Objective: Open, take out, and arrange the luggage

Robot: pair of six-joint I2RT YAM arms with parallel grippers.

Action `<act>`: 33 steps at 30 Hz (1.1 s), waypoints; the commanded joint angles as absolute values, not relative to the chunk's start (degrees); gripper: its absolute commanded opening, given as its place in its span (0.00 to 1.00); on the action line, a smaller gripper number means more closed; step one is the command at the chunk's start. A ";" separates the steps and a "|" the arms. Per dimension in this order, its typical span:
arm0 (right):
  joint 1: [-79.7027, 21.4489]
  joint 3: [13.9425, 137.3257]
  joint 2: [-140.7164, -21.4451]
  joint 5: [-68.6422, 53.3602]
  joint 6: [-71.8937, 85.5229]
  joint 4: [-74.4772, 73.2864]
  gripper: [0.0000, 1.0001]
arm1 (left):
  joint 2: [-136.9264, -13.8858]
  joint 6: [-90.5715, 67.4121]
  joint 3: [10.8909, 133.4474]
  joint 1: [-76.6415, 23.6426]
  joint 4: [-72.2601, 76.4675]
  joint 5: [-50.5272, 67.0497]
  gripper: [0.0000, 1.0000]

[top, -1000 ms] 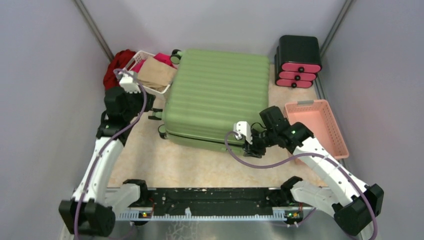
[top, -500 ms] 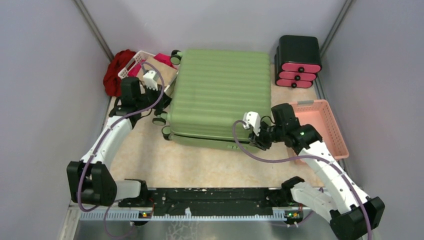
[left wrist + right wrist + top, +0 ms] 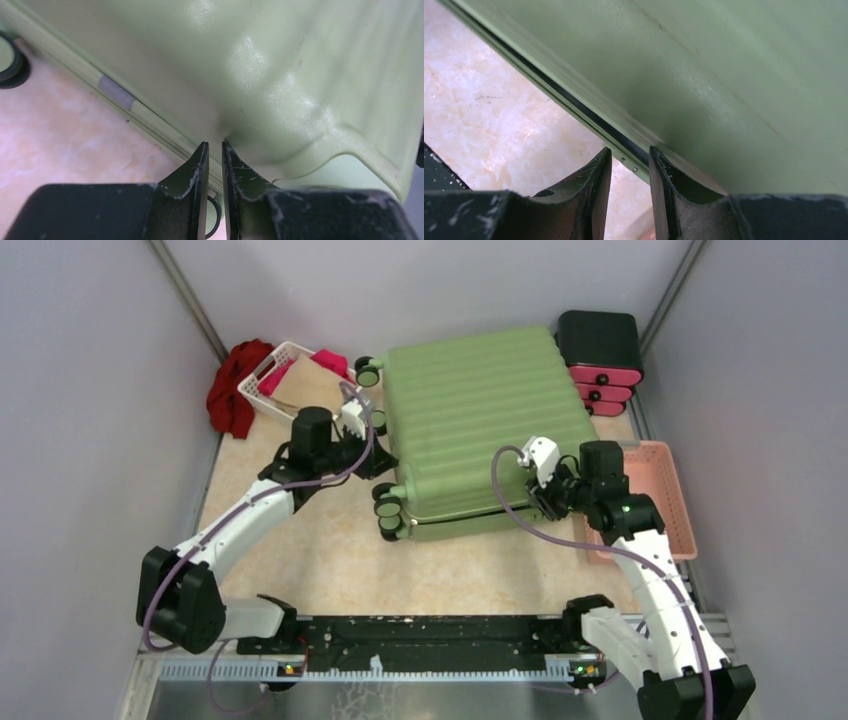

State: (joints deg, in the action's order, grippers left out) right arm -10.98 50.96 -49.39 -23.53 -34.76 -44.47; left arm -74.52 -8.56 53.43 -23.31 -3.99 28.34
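The luggage (image 3: 480, 410) is a large light-green ribbed suitcase lying flat and turned at an angle, with black wheels (image 3: 388, 508) along its left end. My left gripper (image 3: 375, 452) presses against that left end between the wheels. Up close its tips (image 3: 215, 144) touch the shell (image 3: 280, 65) just above the zipper line, a narrow slit apart with nothing between them. My right gripper (image 3: 548, 502) is at the suitcase's near right corner. It (image 3: 630, 150) stands open, and the seam of the shell (image 3: 724, 65) crosses in front of its tips, showing a dark gap.
A white basket (image 3: 262, 375) with folded clothes and a red cloth (image 3: 232, 390) sit at the back left. A black-and-pink drawer box (image 3: 600, 345) stands at the back right, close behind the suitcase. A pink basket (image 3: 668, 500) lies beside my right arm. Grey walls close in both sides.
The suitcase has swung round, its wheeled end moving right and towards me. My left arm followed it rightward. My right gripper moved right and back, and its jaws narrowed a little.
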 commanded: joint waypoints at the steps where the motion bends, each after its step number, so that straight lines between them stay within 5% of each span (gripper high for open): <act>1: -9.19 52.18 -49.19 -21.12 -33.50 -37.84 0.34 | -76.12 -14.14 53.76 -28.75 4.75 33.94 0.22; 8: -8.70 53.83 -49.72 -29.09 -36.38 -41.61 0.36 | -75.16 -16.50 52.51 -30.67 8.05 30.42 0.27; 15: -8.72 55.89 -50.39 -41.70 -45.50 -50.53 0.42 | -65.54 -13.66 48.63 -30.54 6.41 19.36 0.54; 23: -8.79 59.18 -51.33 -50.80 -59.46 -60.52 0.61 | -47.48 -10.79 40.64 -30.54 2.76 7.01 0.76; 33: -16.72 69.62 -59.62 -50.04 -68.50 -67.86 0.76 | -28.28 -20.52 25.15 -30.53 9.13 14.60 0.89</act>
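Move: The left hand is already against the upper shell of the suitcase's wheel end, with the suitcase's middle about 19 cm to its right, 7 cm ahead and some 3 cm lower. The front wheels are about 8 cm back and 1 cm left of it, and the white basket some 17 cm ahead and 20 cm left. From the right hand, close to the front side, the suitcase's middle is about 17 cm ahead and 12 cm left, the pink basket roughly 4 cm ahead and 23 cm right. With its nearly shut fingers, the left hand keeps pushing the suitcase's wheel end some 3.5 cm to the right and slightly back, then comes free, rising, drawing back and swinging left away from the suitcase while its fingers tip up about 20 degrees and spread wide. The right hand eases about a centimetre right and forward beside the front side, then draws back and left by some 6 cm each way, rising a little, turning about 35 degrees counter-clockwise so the fingers point more to the left, and opening wide. ##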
